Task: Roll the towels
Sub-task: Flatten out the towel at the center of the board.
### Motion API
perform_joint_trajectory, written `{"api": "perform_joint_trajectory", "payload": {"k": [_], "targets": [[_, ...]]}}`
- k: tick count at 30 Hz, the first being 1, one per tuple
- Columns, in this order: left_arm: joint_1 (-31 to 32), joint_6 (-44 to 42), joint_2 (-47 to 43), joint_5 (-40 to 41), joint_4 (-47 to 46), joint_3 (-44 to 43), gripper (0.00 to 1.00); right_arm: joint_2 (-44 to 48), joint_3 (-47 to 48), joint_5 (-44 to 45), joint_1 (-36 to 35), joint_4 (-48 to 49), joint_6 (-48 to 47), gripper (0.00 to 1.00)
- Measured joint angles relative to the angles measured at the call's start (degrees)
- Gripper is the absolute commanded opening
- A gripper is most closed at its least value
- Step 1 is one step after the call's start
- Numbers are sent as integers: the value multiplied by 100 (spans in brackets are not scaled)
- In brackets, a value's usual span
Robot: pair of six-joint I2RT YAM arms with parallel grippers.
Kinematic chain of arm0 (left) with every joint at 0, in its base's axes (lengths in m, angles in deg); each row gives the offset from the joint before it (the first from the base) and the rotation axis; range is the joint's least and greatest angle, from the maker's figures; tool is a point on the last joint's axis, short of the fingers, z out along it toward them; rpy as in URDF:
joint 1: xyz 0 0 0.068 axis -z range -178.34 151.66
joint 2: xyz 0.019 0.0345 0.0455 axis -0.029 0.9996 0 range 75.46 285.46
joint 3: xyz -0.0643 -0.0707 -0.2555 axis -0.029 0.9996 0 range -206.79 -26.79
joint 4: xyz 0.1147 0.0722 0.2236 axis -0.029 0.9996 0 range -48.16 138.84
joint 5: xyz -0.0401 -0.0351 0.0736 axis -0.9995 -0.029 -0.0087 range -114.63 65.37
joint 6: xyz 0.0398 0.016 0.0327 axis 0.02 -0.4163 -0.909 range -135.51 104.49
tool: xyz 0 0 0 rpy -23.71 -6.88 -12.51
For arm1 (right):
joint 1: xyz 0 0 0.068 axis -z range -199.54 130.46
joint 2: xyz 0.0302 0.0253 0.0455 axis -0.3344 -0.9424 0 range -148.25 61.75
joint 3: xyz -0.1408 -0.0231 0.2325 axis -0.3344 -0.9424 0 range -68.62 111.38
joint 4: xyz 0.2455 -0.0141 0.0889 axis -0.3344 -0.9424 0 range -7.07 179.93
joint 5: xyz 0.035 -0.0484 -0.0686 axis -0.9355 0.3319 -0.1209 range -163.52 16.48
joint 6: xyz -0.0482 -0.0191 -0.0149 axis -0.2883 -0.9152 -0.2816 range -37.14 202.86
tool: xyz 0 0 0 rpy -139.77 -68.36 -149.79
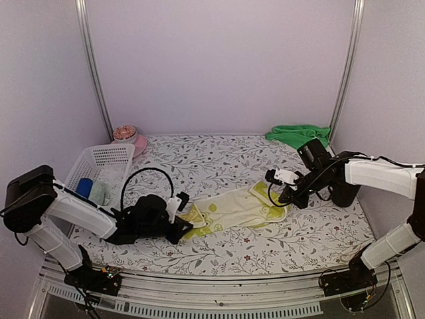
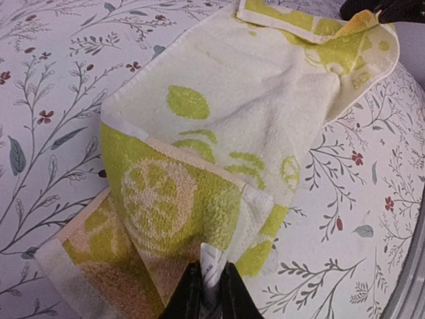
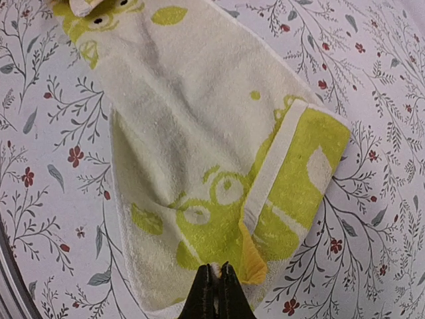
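The yellow-lime towel [image 1: 232, 207] lies flat mid-table, printed with pale lime slices, and both of its ends are folded over. My left gripper [image 1: 184, 222] is at its left end. In the left wrist view the left gripper [image 2: 211, 267] has its jaws almost together on a white tag at the edge of the towel [image 2: 246, 100]. My right gripper [image 1: 284, 199] is at the right end. In the right wrist view the right gripper [image 3: 216, 267] is shut on a pinch of the hem of the towel [image 3: 192, 133]. The green towel [image 1: 299, 135] lies bunched at the back right.
A white mesh basket [image 1: 106, 158] holding a blue and a pale item stands at the left. A pink bowl [image 1: 129, 139] sits behind it. The table has a floral cloth [image 1: 219, 163]. White walls and metal posts close in the back and sides.
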Motion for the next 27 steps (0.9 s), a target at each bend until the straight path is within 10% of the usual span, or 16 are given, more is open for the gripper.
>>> {"api": "perform_joint_trajectory", "payload": {"k": [3, 5, 10, 27], "targets": [[83, 33, 210, -90, 72, -118, 11, 15, -280, 358, 2, 0, 2, 8], [109, 42, 258, -120, 81, -190, 11, 63, -380, 619, 2, -4, -37, 36], [129, 57, 278, -136, 96, -350, 17, 98, -411, 1270, 2, -105, -136, 65], [216, 120, -243, 544, 682, -590, 85, -2142, 1976, 2310, -166, 455, 1209, 75]]}}
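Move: The right hand still holds the near end of the yellow towel's right hem, with the bare board about 10 cm straight below it. The hem's folded-over strip lies some 8 cm ahead and 4 cm left, 9 cm down; the black cylinder stands about 26 cm right and 10 cm ahead. The left hand still pinches the towel's label, the board about 2 cm straight below it; the lemon flap is roughly 6 cm ahead and 2 cm right. Left and down about 4 cm goes the right hand, opening to let go of the towel's right end, then it swings up and forward some 12 cm beyond its start, open, turning clockwise about 20 degrees and dipping towards the folded strip's far corner. The left hand eases right about 2 cm, opens off the label and rises some 3 cm. ##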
